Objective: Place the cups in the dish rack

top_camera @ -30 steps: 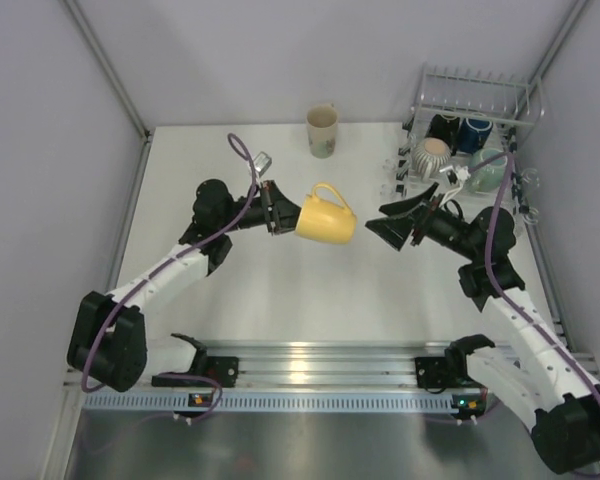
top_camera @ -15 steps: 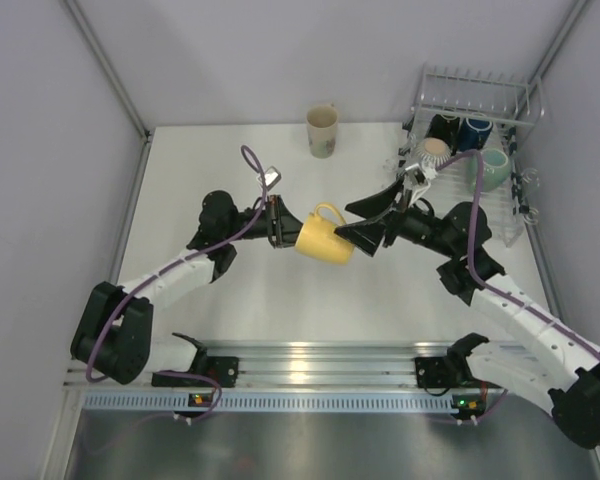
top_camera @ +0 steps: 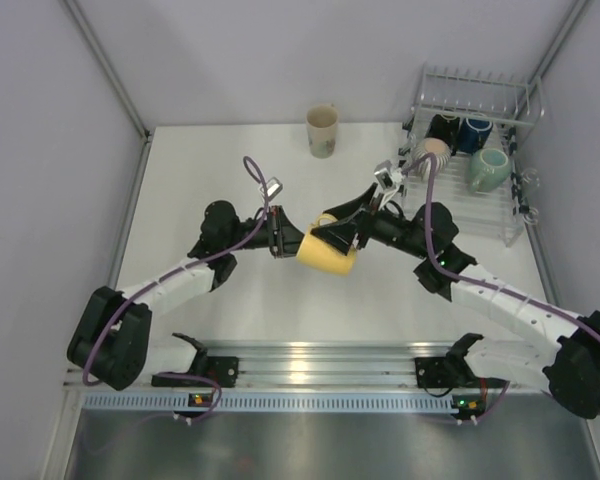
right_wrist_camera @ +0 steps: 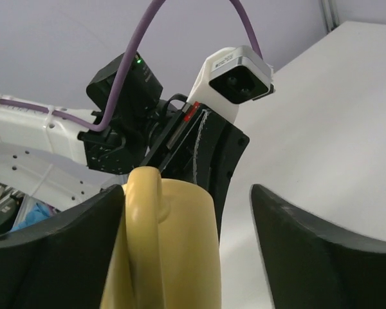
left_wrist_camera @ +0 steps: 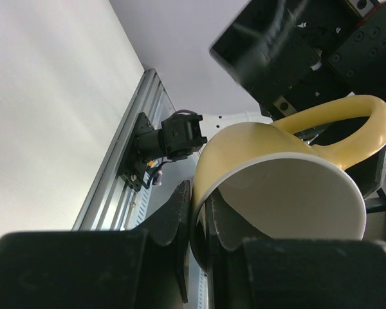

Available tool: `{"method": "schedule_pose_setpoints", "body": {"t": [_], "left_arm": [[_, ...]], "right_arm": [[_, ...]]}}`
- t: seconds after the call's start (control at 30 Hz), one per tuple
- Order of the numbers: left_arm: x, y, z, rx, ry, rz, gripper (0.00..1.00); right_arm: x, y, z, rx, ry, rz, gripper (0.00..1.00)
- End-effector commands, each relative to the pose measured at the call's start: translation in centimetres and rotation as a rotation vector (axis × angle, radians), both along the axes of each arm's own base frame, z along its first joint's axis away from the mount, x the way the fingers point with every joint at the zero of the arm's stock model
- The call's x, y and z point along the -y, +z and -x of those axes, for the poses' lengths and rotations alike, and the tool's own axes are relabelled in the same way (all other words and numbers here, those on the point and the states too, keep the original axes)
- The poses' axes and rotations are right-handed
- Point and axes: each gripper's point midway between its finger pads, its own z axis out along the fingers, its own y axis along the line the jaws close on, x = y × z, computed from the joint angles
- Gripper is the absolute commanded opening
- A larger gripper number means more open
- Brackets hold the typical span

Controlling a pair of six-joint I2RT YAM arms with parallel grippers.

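A yellow cup [top_camera: 327,256] hangs above the table's middle, tipped on its side. My left gripper [top_camera: 288,240] is shut on its rim, one finger inside and one outside [left_wrist_camera: 201,219]. My right gripper [top_camera: 338,232] stands open around the yellow cup [right_wrist_camera: 180,251] from the other side. Its left finger [right_wrist_camera: 58,251] lies against the handle and its right finger [right_wrist_camera: 315,251] stands apart from the wall. The dish rack [top_camera: 477,92] at the back right holds a grey ribbed cup [top_camera: 430,151], a black cup [top_camera: 443,127], a dark blue cup [top_camera: 474,133] and a teal cup [top_camera: 488,168]. A tall cream cup [top_camera: 322,130] stands upright at the back.
The enclosure's walls and metal posts [top_camera: 108,70] close in the table on both sides. A metal rail [top_camera: 310,362] with both arm bases runs along the near edge. The rack's front rim [top_camera: 460,225] lies just behind my right arm.
My right arm has swung left from beside the rack to the yellow cup, and its fingers now straddle it. The left arm has shifted slightly, still holding the cup.
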Motion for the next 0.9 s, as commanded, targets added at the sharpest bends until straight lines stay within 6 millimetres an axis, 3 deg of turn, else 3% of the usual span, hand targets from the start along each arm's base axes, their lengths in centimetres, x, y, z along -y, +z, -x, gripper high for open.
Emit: {"method": "schedule_pose_setpoints", "body": {"t": [0.0, 0.07, 0.1, 0.17, 0.27, 0.43, 0.5, 0.57, 0.67, 0.73, 0.77, 0.8, 0.87], "left_arm": [[-0.3, 4.0, 0.8, 0.185, 0.011, 0.093, 0.00], [-0.3, 4.1, 0.8, 0.186, 0.017, 0.095, 0.00], [-0.3, 3.9, 0.9, 0.187, 0.017, 0.095, 0.00], [-0.3, 3.6, 0.8, 0.184, 0.020, 0.091, 0.00], [-0.2, 2.6, 0.6, 0.164, 0.025, 0.082, 0.00], [0.1, 1.6, -0.5, 0.118, 0.058, 0.075, 0.00], [0.2, 1.4, -0.7, 0.103, 0.062, 0.076, 0.13], [0.5, 1.0, -1.2, 0.084, 0.060, 0.070, 0.38], [0.6, 0.7, -1.3, 0.077, 0.047, 0.063, 0.57], [0.6, 0.8, -1.4, 0.092, 0.041, 0.062, 0.60], [0.6, 0.4, -1.3, 0.087, 0.030, 0.052, 0.64], [0.6, 0.3, -1.5, 0.082, 0.033, 0.046, 0.80], [0.2, -0.4, -2.3, 0.065, 0.067, 0.022, 0.86]], "right_arm": [[-0.9, 4.7, 0.8, 0.130, 0.008, -0.118, 0.71], [-1.1, 4.1, 1.3, 0.123, 0.012, -0.129, 0.58], [-1.0, 4.5, 1.5, 0.134, 0.010, -0.147, 0.45], [-0.7, 3.8, 1.5, 0.119, -0.011, -0.159, 0.31], [0.4, 4.3, 1.8, 0.125, -0.047, -0.212, 0.00], [1.7, 4.8, 1.3, 0.126, -0.122, -0.258, 0.00], [1.9, 5.2, 1.2, 0.128, -0.131, -0.261, 0.00], [1.9, 4.9, 0.5, 0.101, -0.163, -0.233, 0.00], [2.3, 4.4, -0.3, 0.062, -0.214, -0.190, 0.00], [2.7, 4.6, -0.9, 0.051, -0.242, -0.171, 0.00], [2.9, 3.7, -1.2, 0.020, -0.253, -0.130, 0.00], [3.2, 3.7, -1.4, 0.007, -0.264, -0.122, 0.00], [4.1, 3.4, -2.1, -0.014, -0.293, -0.096, 0.00]]}}
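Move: The yellow cup's handle stands between the right hand's open fingers, about 1 cm back, 1 cm left and 1 cm below the hand point; the cup's body is 3 cm back, 1 cm left and 4 cm below. The dish rack is roughly 24 cm ahead and 33 cm right, the beige cup some 32 cm ahead and 2 cm left, both well below. From the left hand, pinching its rim, the cup's body lies about 5 cm right, 2 cm back and 2 cm above. The right fingers shut on the yellow cup's handle as that hand eases back about 2 cm and rises slightly; the left hand keeps its pinch on the rim, then opens wide and lets go, sinking about 2 cm in all. Keeping the handle, the right hand goes forward and down about 3 cm each and some 2 cm right, away from the left fingers, turning roughly 10 degrees clockwise. ##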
